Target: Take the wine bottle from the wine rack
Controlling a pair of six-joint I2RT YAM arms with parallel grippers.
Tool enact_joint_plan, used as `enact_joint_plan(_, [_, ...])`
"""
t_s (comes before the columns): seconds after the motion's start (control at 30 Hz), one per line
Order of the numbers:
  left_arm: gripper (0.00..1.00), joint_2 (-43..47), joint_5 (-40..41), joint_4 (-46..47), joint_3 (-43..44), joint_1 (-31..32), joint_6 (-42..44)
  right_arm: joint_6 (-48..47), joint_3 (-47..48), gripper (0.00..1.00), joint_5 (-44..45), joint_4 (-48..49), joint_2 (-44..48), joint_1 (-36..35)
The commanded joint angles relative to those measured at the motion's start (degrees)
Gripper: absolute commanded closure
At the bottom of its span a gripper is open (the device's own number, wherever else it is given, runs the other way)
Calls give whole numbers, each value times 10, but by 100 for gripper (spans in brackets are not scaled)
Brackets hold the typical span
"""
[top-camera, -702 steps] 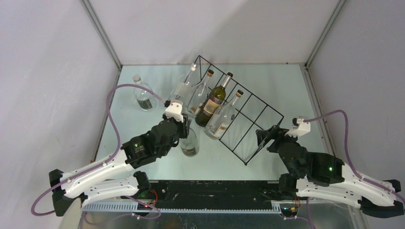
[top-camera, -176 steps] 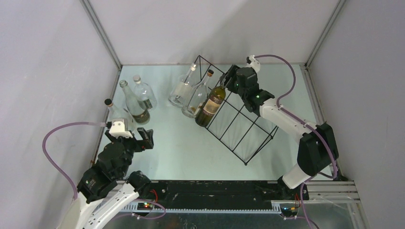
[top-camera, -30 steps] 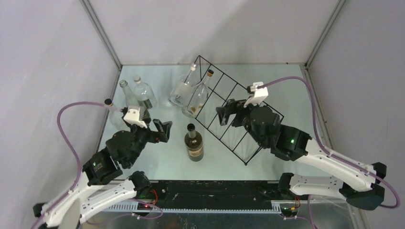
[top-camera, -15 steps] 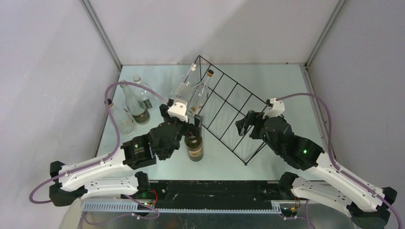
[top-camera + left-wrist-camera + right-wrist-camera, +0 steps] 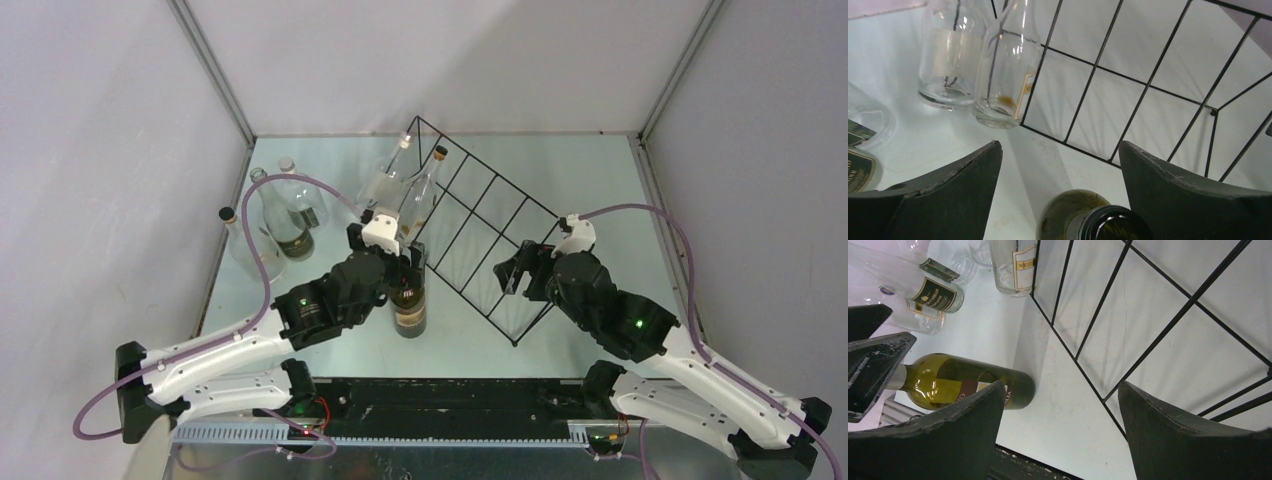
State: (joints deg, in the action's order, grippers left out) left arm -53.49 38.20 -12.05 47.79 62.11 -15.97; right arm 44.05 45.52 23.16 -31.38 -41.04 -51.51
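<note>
The wine bottle [image 5: 408, 315], dark green with a pale label, stands upright on the table just off the near-left side of the wine rack [image 5: 500, 179]. My left gripper [image 5: 404, 268] is open and straddles the bottle's neck. In the left wrist view the bottle's open mouth and shoulder [image 5: 1083, 215] sit low between the wide fingers, closer to the right one and touching neither. My right gripper [image 5: 513, 272] is open and empty beside the rack's near end. In the right wrist view the green bottle [image 5: 963, 382] shows to the left of the rack's wires [image 5: 1075, 359].
Two clear bottles [image 5: 383, 190] [image 5: 415, 205] lie in the rack's far-left compartments, their bases on the table [image 5: 945, 50] [image 5: 1005, 75]. Three more clear bottles [image 5: 275, 215] stand together by the left wall. The black rail runs along the near edge [image 5: 450, 395].
My left arm has swung in from the left, and its open gripper has come over the green bottle's neck. My right gripper has drawn back from the bottle to the rack's near end.
</note>
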Motion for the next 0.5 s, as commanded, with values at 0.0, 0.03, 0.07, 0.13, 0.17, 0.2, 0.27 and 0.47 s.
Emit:
enact_joint_plan(0.0, [10,10,-22,30,-20,-1,-29,17,-7,15,-9,11,4,0])
enact_joint_plan(0.03, [12,13,-22,30,-26,-1,-29,18,-7,15,-9,10,4,0])
enact_joint_plan(0.07, [15,15,-22,30,-31,-1,-29,19,-9,15,-9,8,4,-1])
enact_joint_plan(0.13, [21,23,-19,26,-34,-1,-30,21,-11,15,-8,8,3,-2])
enact_joint_plan(0.17, [22,28,-17,23,-35,-1,-30,22,-12,15,-9,8,3,-2])
enact_joint_plan(0.2, [26,30,-16,21,-36,-1,-29,23,-15,15,-9,10,3,-3])
enact_joint_plan(0.27, [31,38,-15,16,-36,1,-25,27,-19,15,-9,12,2,-5])
enact_joint_plan(0.47, [60,53,-5,-2,-35,4,-15,31,-22,16,-9,18,-8,-12])
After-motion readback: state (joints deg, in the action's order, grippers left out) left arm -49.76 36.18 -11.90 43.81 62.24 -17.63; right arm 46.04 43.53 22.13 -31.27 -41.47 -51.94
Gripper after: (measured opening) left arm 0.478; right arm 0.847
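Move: Beside the neck of the standing wine bottle, the left hand's open fingers straddle it: the bottle's middle is about 2 cm to the right, 1 cm back and some 11 cm below. A clear bottle on the rack lies roughly 26 cm ahead and 4 cm right, a second about 32 cm ahead and 3 cm left; the rack's middle is some 18 cm ahead, 25 cm right. From the right hand, the wine bottle is about 21 cm left, level with it. Closing to about half its full opening around the wine bottle's neck, the left gripper first sinks some 2.5 cm, then comes back up about 1 cm while drifting about 1 cm back towards the base. The right-hand finger bears on the neck and brings it to the middle of the gap; the wrist hardly turns. Off to the right, the open right hand settles down by 1.5 cm or so. ##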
